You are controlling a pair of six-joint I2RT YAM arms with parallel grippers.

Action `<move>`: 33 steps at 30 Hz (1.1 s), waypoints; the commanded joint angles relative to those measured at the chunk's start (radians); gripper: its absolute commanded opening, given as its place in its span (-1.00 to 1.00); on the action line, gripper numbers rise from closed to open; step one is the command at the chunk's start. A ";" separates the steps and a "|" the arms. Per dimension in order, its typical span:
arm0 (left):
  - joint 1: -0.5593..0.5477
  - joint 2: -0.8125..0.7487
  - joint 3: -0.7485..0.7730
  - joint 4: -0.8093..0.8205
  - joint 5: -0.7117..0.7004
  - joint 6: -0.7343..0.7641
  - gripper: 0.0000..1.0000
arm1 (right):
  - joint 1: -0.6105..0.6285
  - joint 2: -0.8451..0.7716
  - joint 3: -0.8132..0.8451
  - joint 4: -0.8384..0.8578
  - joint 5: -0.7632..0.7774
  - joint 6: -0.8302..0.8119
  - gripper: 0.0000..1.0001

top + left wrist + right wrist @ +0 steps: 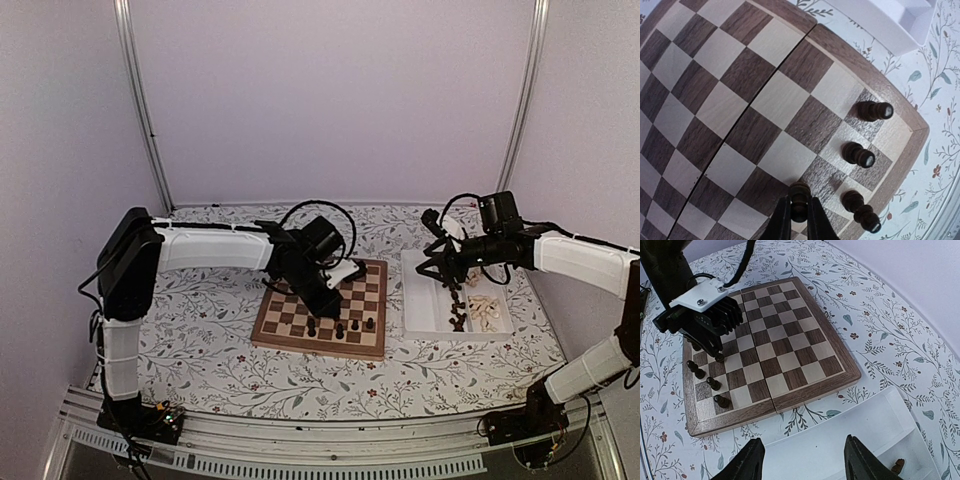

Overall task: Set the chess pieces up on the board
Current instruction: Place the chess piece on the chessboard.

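Note:
The wooden board (290,318) lies at mid-table. My left gripper (799,216) is shut on a dark chess piece (799,196), which stands on a square in the second row from the board's near edge. Four more dark pieces (858,153) stand beside it along that edge, also seen as dark pieces (713,384) in the right wrist view. My right gripper (806,462) hangs open and holds nothing, above the empty compartment of the white tray (875,425). From above, the right gripper (447,285) is over the tray's left half.
The white tray (425,310) sits right of the board, with dark pieces (458,305) in its middle and cream pieces (485,312) in its right compartment. The left arm (210,248) reaches across the board's far left. A floral cloth (200,350) covers the table.

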 commanded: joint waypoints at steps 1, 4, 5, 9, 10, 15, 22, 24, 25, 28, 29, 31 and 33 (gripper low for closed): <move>-0.033 0.032 0.030 -0.018 0.030 0.012 -0.77 | -0.001 0.012 0.000 0.011 -0.011 -0.008 0.15; -0.046 0.040 0.029 -0.019 0.037 0.015 -0.77 | -0.001 0.014 0.001 0.011 -0.011 -0.008 0.15; -0.050 0.041 0.029 -0.021 0.037 0.017 -0.77 | -0.002 0.014 0.000 0.010 -0.012 -0.008 0.15; -0.057 0.043 0.029 -0.023 0.036 0.019 -0.77 | -0.003 0.017 0.001 0.011 -0.013 -0.008 0.15; -0.056 0.042 0.029 -0.024 0.037 0.019 -0.76 | -0.002 0.018 0.000 0.011 -0.014 -0.008 0.15; -0.057 0.042 0.032 -0.026 0.025 0.017 -0.51 | -0.002 0.020 0.002 0.009 -0.014 -0.008 0.16; -0.057 0.028 0.036 -0.015 0.020 0.002 -0.29 | -0.002 0.017 0.005 0.008 -0.015 -0.005 0.16; -0.056 0.003 0.028 0.010 0.017 -0.006 -0.26 | -0.002 0.015 0.007 0.008 -0.017 0.000 0.16; -0.054 -0.010 0.023 0.023 0.019 -0.011 -0.24 | -0.002 0.016 0.009 0.006 -0.017 0.005 0.16; -0.041 -0.056 0.000 0.068 0.012 -0.031 -0.23 | -0.002 0.021 0.015 0.006 -0.008 0.012 0.16; -0.035 -0.071 -0.010 0.085 0.003 -0.037 -0.24 | -0.001 0.022 0.017 0.006 -0.001 0.014 0.16; -0.023 -0.105 -0.032 0.117 -0.017 -0.041 -0.24 | -0.002 0.024 0.019 0.006 0.008 0.017 0.16; -0.010 -0.131 -0.049 0.138 -0.035 -0.041 -0.24 | -0.001 0.023 0.020 0.005 0.009 0.018 0.16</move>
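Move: The square for the chess piece in the left fingers lies about 2 cm back and 1 cm to the right, some 3 cm below the hand. A short piece stands roughly 3 cm to the right of that square, with another 3 or 4 cm beyond it. A tall piece stands about 3 cm back of the square. From the right hand, waiting over the tray, the square is some 17 cm to the left, 6 cm back and 14 cm down. Back and to the right, the left hand carries the held chess piece about 2.5 cm almost level, settling slightly down onto the second-row square between the short piece and the tall one. It then pauses there, opens the fingers to let go, and rises some 2 cm, easing forward about 1 cm with the fingers parted around the piece. ##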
